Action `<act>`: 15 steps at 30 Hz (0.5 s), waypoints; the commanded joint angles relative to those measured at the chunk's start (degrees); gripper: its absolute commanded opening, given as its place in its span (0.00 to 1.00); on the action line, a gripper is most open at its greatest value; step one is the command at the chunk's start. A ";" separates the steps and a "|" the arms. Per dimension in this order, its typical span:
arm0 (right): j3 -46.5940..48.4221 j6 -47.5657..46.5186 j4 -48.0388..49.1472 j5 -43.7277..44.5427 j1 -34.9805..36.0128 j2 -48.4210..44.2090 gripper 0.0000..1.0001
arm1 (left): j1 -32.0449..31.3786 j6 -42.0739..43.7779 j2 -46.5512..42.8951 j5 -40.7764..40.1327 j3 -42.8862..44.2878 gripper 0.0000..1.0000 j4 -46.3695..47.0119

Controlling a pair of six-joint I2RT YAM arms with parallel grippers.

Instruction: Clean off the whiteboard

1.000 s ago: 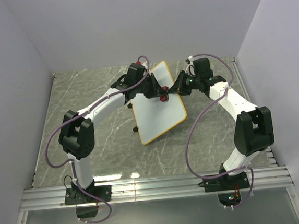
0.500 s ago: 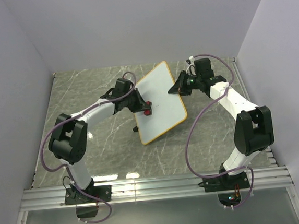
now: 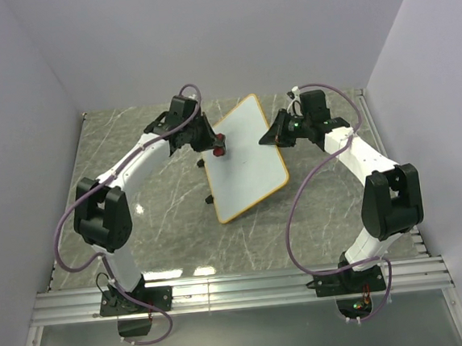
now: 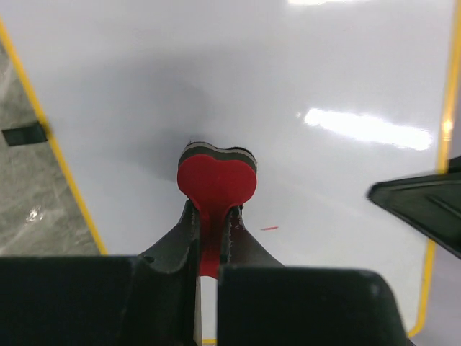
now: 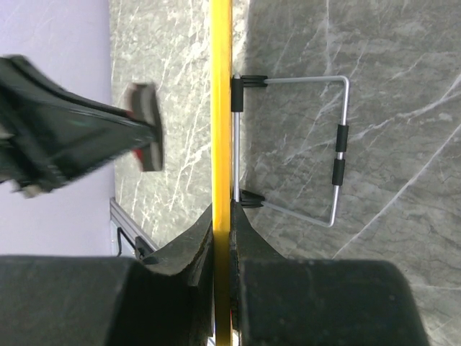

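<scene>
The whiteboard (image 3: 247, 167) stands tilted on the table, white with an orange-yellow rim. My left gripper (image 3: 212, 148) is shut on a small red eraser (image 3: 220, 150), which is pressed to the board near its upper left edge. In the left wrist view the eraser (image 4: 217, 179) sits between my fingertips (image 4: 189, 216), and a tiny red mark (image 4: 269, 228) shows on the whiteboard (image 4: 324, 72) beside it. My right gripper (image 3: 269, 136) is shut on the board's right rim; its wrist view shows the yellow rim (image 5: 220, 108) edge-on, running into the right gripper (image 5: 222, 225).
A wire stand (image 5: 338, 144) with black clips props the board from behind; two feet show at its left. The grey marble table (image 3: 138, 221) is walled on three sides. A metal rail (image 3: 241, 289) runs along the near edge.
My left gripper has carried the eraser across the board, from its right middle down to the left, then up to the upper left edge. The right gripper and the board stay put.
</scene>
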 commanded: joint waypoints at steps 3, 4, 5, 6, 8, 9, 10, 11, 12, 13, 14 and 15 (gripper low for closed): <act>-0.35 0.71 3.98 -1.65 0.38 -0.88 0.00 | -3.69 0.28 1.41 1.79 0.41 0.00 -0.56; -0.26 0.80 3.98 -1.65 0.38 -0.88 0.00 | -4.49 -0.59 1.77 2.32 -0.03 0.00 0.66; -0.35 0.72 3.98 -1.56 0.38 -0.79 0.00 | -6.24 -1.04 2.29 3.97 -0.21 0.00 1.63; -0.35 0.71 3.98 -1.56 0.30 -0.79 0.00 | -7.04 -1.48 2.64 4.86 -0.21 0.00 2.34; -0.26 0.45 3.72 -1.39 0.38 -0.70 0.00 | -9.58 -2.01 3.43 6.01 1.37 0.00 3.58; -0.26 0.45 3.46 -1.21 0.38 -0.61 0.00 | -10.47 -1.92 4.74 5.93 3.81 0.00 3.40; 0.09 0.19 3.28 -1.21 0.38 -0.70 0.00 | -11.26 -1.57 5.63 5.75 5.31 0.00 2.79; 0.18 0.01 3.02 -1.12 0.38 -0.53 0.00 | -12.49 -1.40 6.42 5.75 6.90 0.00 1.22; 0.26 0.01 2.58 -1.04 0.47 -0.52 0.00 | -12.93 -1.13 8.08 5.92 9.26 0.00 0.68; 0.53 -0.34 2.40 -0.95 0.47 -0.61 0.00 | -13.29 -1.04 8.62 5.92 9.98 0.00 0.50; 0.70 -0.51 2.23 -0.77 0.47 -0.70 0.00 | -13.64 -0.95 9.49 6.01 10.51 0.00 0.24; 0.88 -0.78 1.53 -0.68 0.39 -0.70 0.00 | -13.73 -0.87 9.76 5.66 10.95 0.00 -0.02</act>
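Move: The left gripper, still holding the eraser, is near the whiteboard's left edge. The board's middle is about 9 cm to its right, 4 cm nearer the base and 2 cm lower. A short red mark remains some 4 cm to the right, 3 cm back and 6 cm below. The right gripper, on the board's right edge, is about 16 cm to the right, level fore and aft and some 4 cm higher; from it the board's middle is 7 cm left, 4 cm back and 6 cm below. Bring the left gripper about 10 cm to the right and 4 cm back, carrying the eraser towards the right gripper. After a tiny lift, dip roughly 3 cm to bring the eraser down against the sloping board, then follow the slope up again, turning the hand some 10 degrees clockwise. Keep the eraser gripped, and keep the right fingers pinched on the board's edge to steady it. ##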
